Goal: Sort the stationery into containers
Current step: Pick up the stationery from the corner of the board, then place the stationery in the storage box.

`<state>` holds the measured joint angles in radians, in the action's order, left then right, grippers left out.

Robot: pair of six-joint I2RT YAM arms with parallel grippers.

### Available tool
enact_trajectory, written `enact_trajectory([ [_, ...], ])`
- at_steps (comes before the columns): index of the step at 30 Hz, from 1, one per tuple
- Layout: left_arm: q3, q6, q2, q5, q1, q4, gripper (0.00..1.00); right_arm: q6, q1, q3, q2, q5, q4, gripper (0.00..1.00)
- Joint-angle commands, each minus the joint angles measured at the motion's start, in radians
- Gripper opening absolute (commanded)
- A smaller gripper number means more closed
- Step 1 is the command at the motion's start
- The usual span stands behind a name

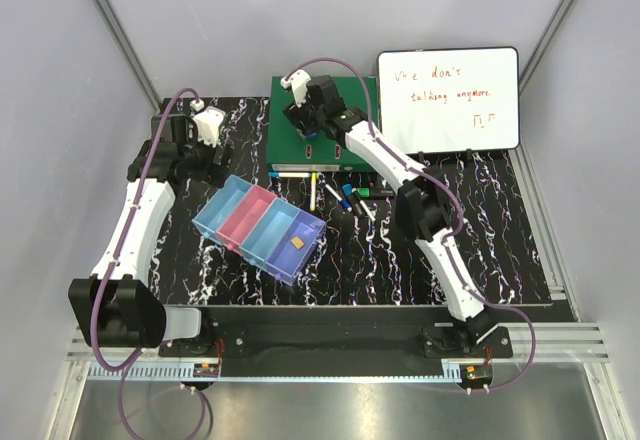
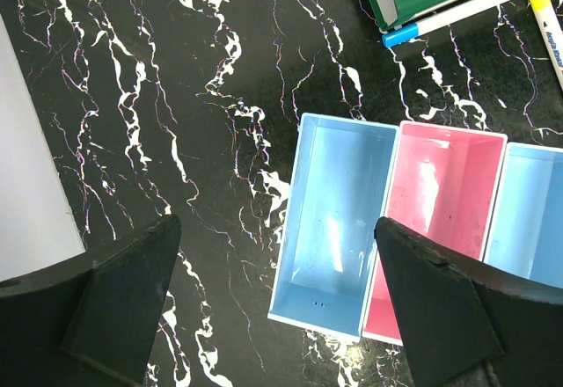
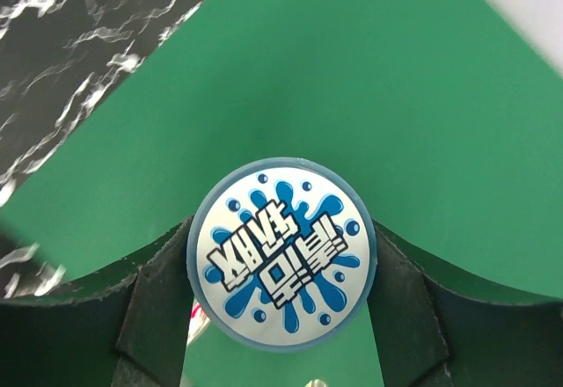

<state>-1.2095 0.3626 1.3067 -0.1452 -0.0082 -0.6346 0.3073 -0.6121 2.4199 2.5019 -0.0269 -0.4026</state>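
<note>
My right gripper [image 3: 281, 268] is shut on the round blue-and-white tin [image 3: 281, 253] and holds it over the green binder [image 3: 352, 97]; in the top view it [image 1: 305, 120] is over the binder's left part. Several markers and pens [image 1: 345, 195] lie on the table in front of the binder. The row of four bins [image 1: 260, 228] stands at centre left. My left gripper [image 2: 274, 229] is open and empty above the table, beside the end light blue bin [image 2: 339, 220] and the pink bin [image 2: 444, 185].
A whiteboard [image 1: 450, 98] with red writing leans at the back right. A white marker with a blue cap [image 2: 457, 9] and a yellow marker [image 2: 545, 18] lie by the binder's edge. A small tan thing [image 1: 298, 245] lies in the purple-blue bin.
</note>
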Motion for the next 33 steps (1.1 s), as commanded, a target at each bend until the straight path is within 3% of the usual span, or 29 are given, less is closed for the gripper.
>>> enact_trajectory([
  [1,-0.012,0.006,0.003,0.007,0.005,0.029,0.99,-0.007,0.0,-0.131,-0.25,0.09,0.036,0.18],
  [9,-0.004,0.006,0.005,0.01,0.005,0.029,0.99,0.036,-0.057,-0.473,-0.515,0.136,0.021,0.14],
  [17,0.002,0.019,0.005,0.029,0.005,0.026,0.99,0.151,-0.196,-0.818,-0.705,0.163,0.021,0.13],
  [33,0.019,0.044,-0.029,0.044,0.005,0.009,0.99,0.161,-0.403,-0.999,-0.77,0.179,0.079,0.09],
])
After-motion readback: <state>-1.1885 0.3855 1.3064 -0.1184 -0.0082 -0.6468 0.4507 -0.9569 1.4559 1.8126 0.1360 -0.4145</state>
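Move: The right hand already grips the jar at the left part of the green board. The tray's purple compartment, apparently where it's bound, lies some 33 cm back, 4 cm left and 8 cm lower. The light-blue compartment beside it is about 27 cm back, 12 cm left; the yellow marker 15 cm back, 2 cm right; the blue-capped marker 10 cm back, 5 cm left. From the left hand, the purple compartment is roughly 17 cm back and 21 cm right. Keeping the jar pinched between its fingers, the right hand carries it off the green board and swiftly back about 29 cm towards the tray. It rises some 5 cm on the way over the board's near edge, then sinks about 7 cm past the markers, while the wrist swings roughly 30 degrees counter-clockwise. ##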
